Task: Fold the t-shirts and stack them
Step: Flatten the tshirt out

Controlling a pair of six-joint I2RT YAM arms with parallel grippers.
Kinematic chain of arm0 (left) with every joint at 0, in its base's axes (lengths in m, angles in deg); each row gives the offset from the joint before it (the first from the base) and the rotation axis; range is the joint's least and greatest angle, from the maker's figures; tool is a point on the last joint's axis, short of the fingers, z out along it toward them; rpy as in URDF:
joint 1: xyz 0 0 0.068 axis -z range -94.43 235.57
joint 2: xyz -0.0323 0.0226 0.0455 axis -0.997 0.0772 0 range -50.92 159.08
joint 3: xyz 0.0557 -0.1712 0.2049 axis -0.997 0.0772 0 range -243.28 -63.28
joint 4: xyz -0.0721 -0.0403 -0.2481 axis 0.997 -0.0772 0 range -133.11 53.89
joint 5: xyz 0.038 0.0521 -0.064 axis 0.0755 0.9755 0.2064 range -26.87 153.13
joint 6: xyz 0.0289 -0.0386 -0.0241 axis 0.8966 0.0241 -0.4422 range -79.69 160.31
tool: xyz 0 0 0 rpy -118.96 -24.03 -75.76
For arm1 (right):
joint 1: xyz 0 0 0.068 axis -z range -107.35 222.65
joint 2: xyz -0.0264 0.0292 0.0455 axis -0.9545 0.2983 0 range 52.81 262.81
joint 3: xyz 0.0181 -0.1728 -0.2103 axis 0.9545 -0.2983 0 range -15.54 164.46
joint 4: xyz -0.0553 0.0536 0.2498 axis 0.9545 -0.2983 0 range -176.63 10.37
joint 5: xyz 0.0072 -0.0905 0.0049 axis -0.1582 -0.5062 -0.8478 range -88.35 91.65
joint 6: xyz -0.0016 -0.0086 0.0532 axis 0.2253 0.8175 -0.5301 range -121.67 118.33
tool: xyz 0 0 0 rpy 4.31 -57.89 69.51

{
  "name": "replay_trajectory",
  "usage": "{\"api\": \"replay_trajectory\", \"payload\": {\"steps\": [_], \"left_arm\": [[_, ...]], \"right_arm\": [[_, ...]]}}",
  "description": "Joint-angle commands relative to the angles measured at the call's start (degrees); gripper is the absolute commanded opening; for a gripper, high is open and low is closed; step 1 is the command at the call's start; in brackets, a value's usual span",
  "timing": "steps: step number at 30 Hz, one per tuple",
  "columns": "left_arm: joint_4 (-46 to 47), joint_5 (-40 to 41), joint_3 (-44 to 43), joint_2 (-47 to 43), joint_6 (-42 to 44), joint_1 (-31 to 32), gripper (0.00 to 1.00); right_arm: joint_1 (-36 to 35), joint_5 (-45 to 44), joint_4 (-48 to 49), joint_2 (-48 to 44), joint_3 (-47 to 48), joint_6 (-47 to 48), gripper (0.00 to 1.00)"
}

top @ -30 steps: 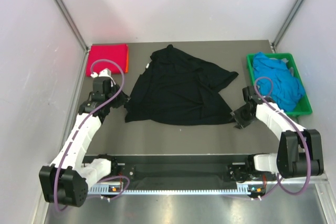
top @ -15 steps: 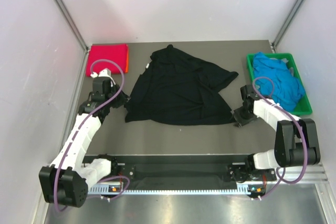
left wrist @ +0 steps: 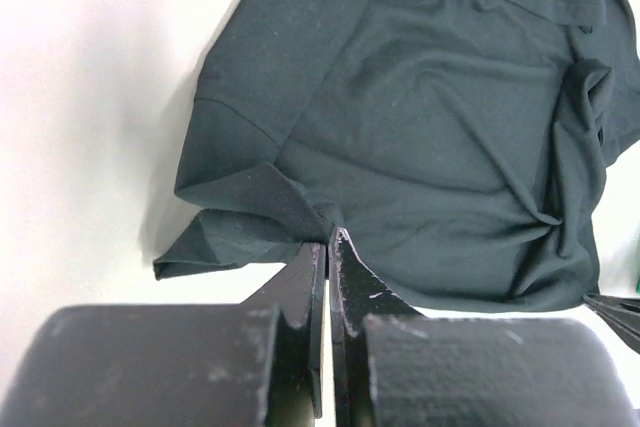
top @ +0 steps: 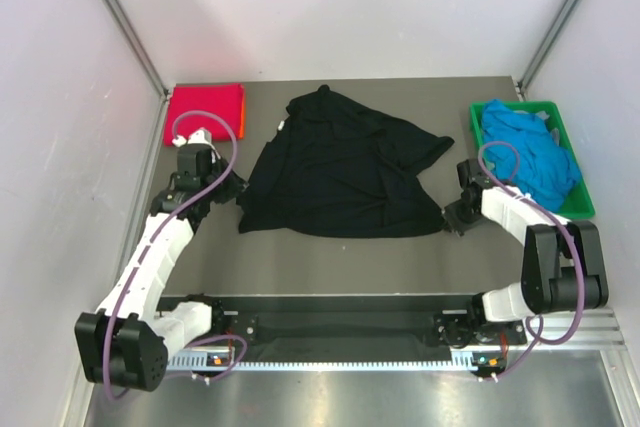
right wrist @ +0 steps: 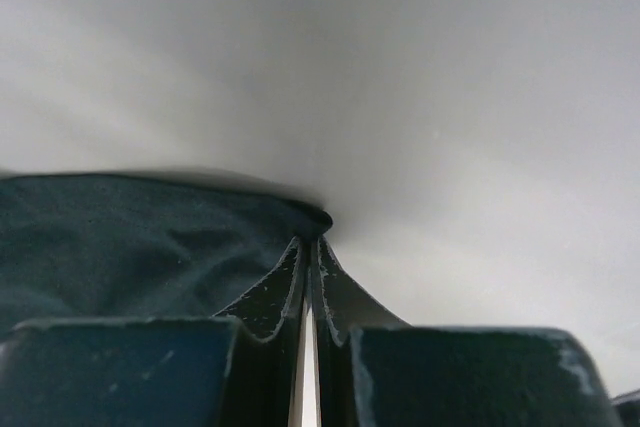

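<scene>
A large black t-shirt (top: 340,167) lies spread and rumpled on the grey table. My left gripper (top: 232,193) is shut on its near left corner, where the cloth (left wrist: 300,209) bunches at the tips (left wrist: 327,239). My right gripper (top: 447,219) is shut on the shirt's near right corner (right wrist: 318,219). A folded magenta-red t-shirt (top: 205,112) with an orange one under it lies at the back left. Bright blue t-shirts (top: 530,157) fill the crate at the right.
The green plastic crate (top: 575,209) stands at the right edge, close behind my right arm. Grey walls close in the table on three sides. The arm bases and a black rail (top: 340,327) run along the near edge.
My right gripper has moved left to the black shirt's near right corner and shut on it. The left gripper has kept its grip in place.
</scene>
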Motion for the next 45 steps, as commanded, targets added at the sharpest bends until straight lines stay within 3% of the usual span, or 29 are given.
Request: {"api": "replay_trajectory", "payload": {"steps": [1,5,11,18,25,29,33,38,41,43,44,45], "left_arm": [[2.8,1.6,-6.2,0.7,-0.6,0.1,0.0],[0.4,5.2,-15.7,0.9,-2.2,0.1,0.0],[-5.7,6.6,-32.5,-1.3,-7.6,0.1,0.0],[-12.2,1.5,-47.0,-13.5,-17.1,0.1,0.0],[-25.0,1.1,-65.9,-13.9,-17.8,0.1,0.0],[-24.9,1.5,-63.6,-12.6,-16.4,0.1,0.0],[-20.6,3.5,-54.9,-8.3,-11.6,0.1,0.0],[-10.3,11.8,-50.0,1.8,-6.2,0.0,0.0],[-2.9,14.8,-52.3,11.4,-4.2,-0.1,0.0],[0.5,15.0,-59.2,20.9,-4.3,-2.2,0.0],[0.5,14.4,-59.3,22.9,-4.3,-2.2,0.0],[0.5,13.1,-64.8,24.9,-5.7,-4.1,0.0]], "right_arm": [[0.3,-5.7,2.3,-2.0,2.4,7.2,0.0],[0.4,-5.9,0.2,-12.3,7.9,17.3,0.0],[0.3,-9.6,-13.1,-27.6,23.6,25.7,0.0],[0.3,-5.2,-27.1,-41.3,40.6,27.0,0.0],[0.3,-0.6,-33.2,-48.9,50.5,23.7,0.0],[0.3,0.4,-29.4,-46.8,50.9,24.4,0.0],[0.3,1.1,-18.1,-42.3,43.7,25.6,0.0],[0.3,5.1,8.5,-33.2,30.5,26.8,0.0],[0.2,5.8,16.7,-21.8,34.5,29.0,0.0],[0.3,7.6,19.5,-13.5,41.3,31.0,0.0],[0.3,8.0,19.1,-11.0,44.5,31.5,0.0],[0.4,7.9,18.1,-8.5,48.2,32.5,0.0]]}}
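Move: The black t-shirt lies rumpled between the hands, one corner already pinched in each. Its middle is about 22 cm right of the left hand, 6 cm ahead and 16 cm lower; from the right hand it is some 25 cm left and 12 cm ahead, at about its height. The red folded shirt lies about 21 cm ahead of the left hand and 11 cm left; the green bin stands roughly 15 cm ahead of the right hand and 20 cm right. The black t-shirt is flung by its two held corners: both hands sweep it up over 40 cm, first edging forward, then drawing well back towards the bases with the fingertips swinging upward. Both then whip forward and down, the left sinking further, and the fingertips tip partly down again. Both grippers keep their pinch throughout. ##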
